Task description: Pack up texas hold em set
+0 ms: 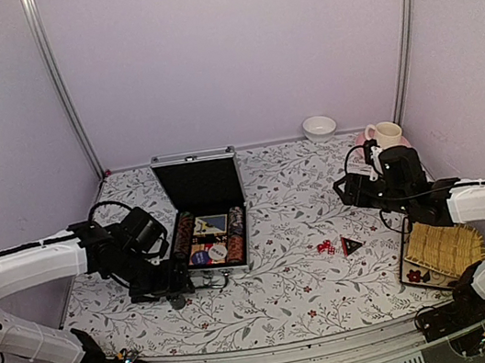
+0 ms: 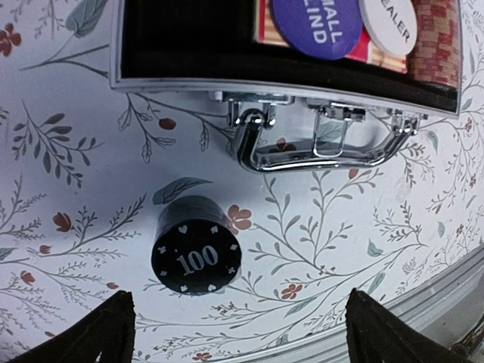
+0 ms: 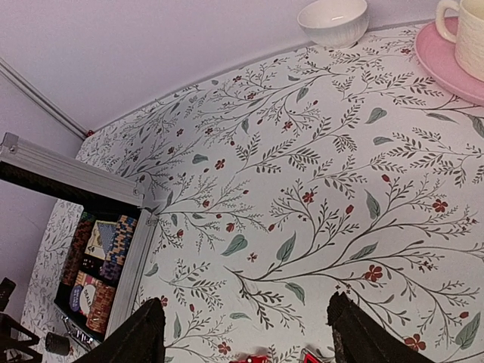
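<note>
The silver briefcase point(image 1: 209, 229) lies open mid-table with its lid upright, holding chip stacks point(image 1: 183, 233), cards and round buttons point(image 2: 329, 23). Its metal handle point(image 2: 318, 140) faces the near edge. A stack of black 100 chips point(image 2: 196, 246) stands on the cloth just in front of the case's left corner. My left gripper point(image 2: 238, 333) hovers open over that stack, fingers wide apart and touching nothing. The red dice point(image 1: 325, 246) and the black-red triangular marker point(image 1: 352, 243) lie right of the case. My right gripper point(image 3: 246, 333) is open above bare cloth beyond them; dice and marker peek at the view's bottom edge.
A white bowl point(image 1: 319, 126) and a cup on a pink saucer point(image 1: 385, 134) stand at the back right. A yellow woven tray point(image 1: 442, 250) lies at the right near edge. The table's metal front rail point(image 2: 446, 291) runs in front of the black chip stack.
</note>
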Robot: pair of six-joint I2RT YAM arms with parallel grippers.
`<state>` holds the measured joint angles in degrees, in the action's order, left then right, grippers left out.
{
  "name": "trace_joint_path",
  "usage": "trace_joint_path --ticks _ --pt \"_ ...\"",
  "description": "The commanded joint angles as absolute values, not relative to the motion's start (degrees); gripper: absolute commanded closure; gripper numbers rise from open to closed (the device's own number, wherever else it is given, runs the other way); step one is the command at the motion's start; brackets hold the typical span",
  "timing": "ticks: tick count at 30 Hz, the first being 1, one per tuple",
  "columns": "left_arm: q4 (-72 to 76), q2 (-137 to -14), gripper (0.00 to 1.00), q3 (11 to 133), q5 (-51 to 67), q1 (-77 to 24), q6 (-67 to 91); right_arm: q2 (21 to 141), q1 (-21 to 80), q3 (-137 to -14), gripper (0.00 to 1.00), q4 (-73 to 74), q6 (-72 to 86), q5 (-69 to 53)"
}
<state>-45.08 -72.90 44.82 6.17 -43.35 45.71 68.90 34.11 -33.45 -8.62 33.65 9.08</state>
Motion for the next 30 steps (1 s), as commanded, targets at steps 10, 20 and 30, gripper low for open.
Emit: trace_joint_path --ticks 10,20,30 --pt "-38.37 -78.86 0.36 42.99 0.83 -43.78 44.91 70.9 34.15 -32.35 0.27 -12.17 35.03 0.71" --pt "-37.1 -81.45 0.32 41.76 1.76 -43.68 44.65 73.39 34.27 -33.27 0.27 -13.45 35.68 -0.39" --pt "-34.0 -83.22 0.53 41.4 3.58 -43.81 43.72 73.92 34.69 -33.64 0.27 -13.5 35.69 -0.83"
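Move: The black chip stack stands just below the open left hand, about 2 cm ahead of it and 1 cm to its left, its middle some 5 cm down. The case's handle is roughly 6 cm ahead and 6 cm to the right, and the open case lies beyond, its middle about 17 cm ahead and 7 cm right, both also some 5 cm down. From the right hand the stack is about 35 cm left, 12 cm back and 14 cm below. The black chip stack is taken between the left fingers: the hand sinks over it by a little more than 4 cm, edging 1.5 cm forward, while the nearly wide-open fingers close to about half, one on each side of the stack, the left one pushing it to the right. The empty right hand drifts about 3 cm left and 2 cm down. ##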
